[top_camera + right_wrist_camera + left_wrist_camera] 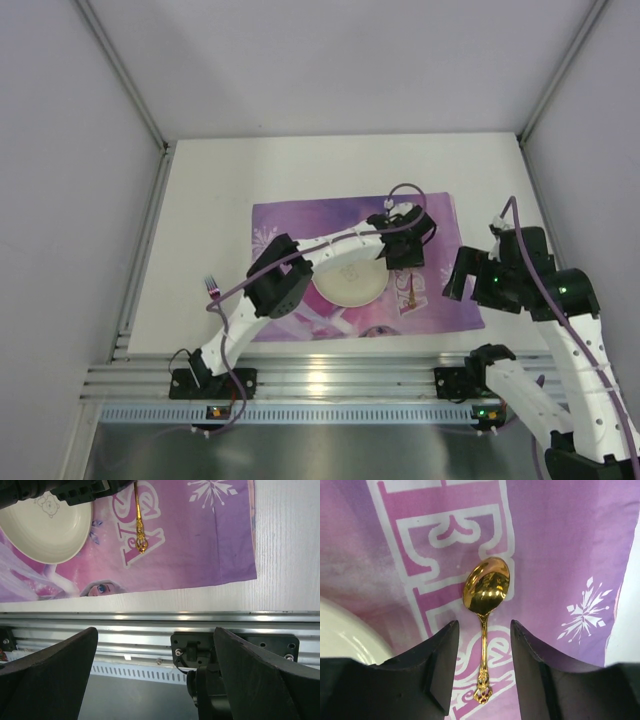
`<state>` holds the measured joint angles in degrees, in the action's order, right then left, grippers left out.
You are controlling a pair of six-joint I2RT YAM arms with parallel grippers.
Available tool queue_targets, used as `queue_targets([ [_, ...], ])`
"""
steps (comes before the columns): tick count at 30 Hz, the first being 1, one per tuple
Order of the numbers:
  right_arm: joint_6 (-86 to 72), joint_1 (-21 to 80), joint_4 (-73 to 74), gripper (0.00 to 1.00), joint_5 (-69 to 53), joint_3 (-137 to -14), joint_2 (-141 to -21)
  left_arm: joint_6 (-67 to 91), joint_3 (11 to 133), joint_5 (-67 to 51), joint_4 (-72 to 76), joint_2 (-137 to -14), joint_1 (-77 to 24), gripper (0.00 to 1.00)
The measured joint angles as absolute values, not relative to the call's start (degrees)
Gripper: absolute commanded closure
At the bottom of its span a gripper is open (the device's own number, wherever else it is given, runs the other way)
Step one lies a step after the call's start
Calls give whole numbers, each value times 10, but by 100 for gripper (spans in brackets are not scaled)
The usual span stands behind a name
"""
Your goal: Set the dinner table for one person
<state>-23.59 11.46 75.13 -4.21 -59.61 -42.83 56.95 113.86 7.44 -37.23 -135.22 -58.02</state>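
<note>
The dinner table (220,180) carries a purple placemat (300,225) with a cream plate (350,280) at its middle. Right of the plate a gold spoon (486,587) lies flat on the mat, bowl pointing away from the wrist. My left gripper (484,625) hovers just above it, jaws apart either side of the handle and clear of it. In the top view the left gripper (405,250) sits over the mat's right half. My right gripper (462,275) hangs open and empty off the mat's right edge, well above the table. The spoon (138,520) also shows there.
A fork (212,290) with a pink handle lies on the white table left of the mat. An aluminium rail (320,375) runs along the near edge, with the arm base mount (235,645) bolted to it. Grey walls enclose the table's left, back and right.
</note>
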Motion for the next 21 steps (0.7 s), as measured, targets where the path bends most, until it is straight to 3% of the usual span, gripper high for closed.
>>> queue_targets([
  [6, -236, 115, 750, 0, -48, -596, -429, 544, 1113, 109, -388, -1277, -579, 45],
  [13, -236, 115, 747, 0, -55, -596, -444, 530, 918, 166, -412, -986, -540, 43],
  [17, -237, 115, 736, 0, -61, -588, -450, 559, 721, 170, -424, -797, -419, 45],
  [21, -239, 115, 726, 0, -68, -576, -458, 566, 529, 156, -474, -672, -223, 45],
])
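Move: The fork lies about 46 cm to the left of my left hand and some 11 cm nearer the base, around 1 cm lower. The spoon is already free between my left fingers, its middle about 2 cm back. The plate's centre is 15 cm to the left, level with the hand, and the cup stands 14 cm straight ahead. From my right hand the fork lies roughly 58 cm left, 4 cm ahead and 16 cm down. I lift my half-open left fingers clear of the spoon, straight up at first to some 17 cm, then swing the hand fast to the left over the plate towards the fork, about 40 cm in all. On the way I come down again by roughly half that height and turn the wrist about 40 degrees counter-clockwise, fingers staying as open as they are. ##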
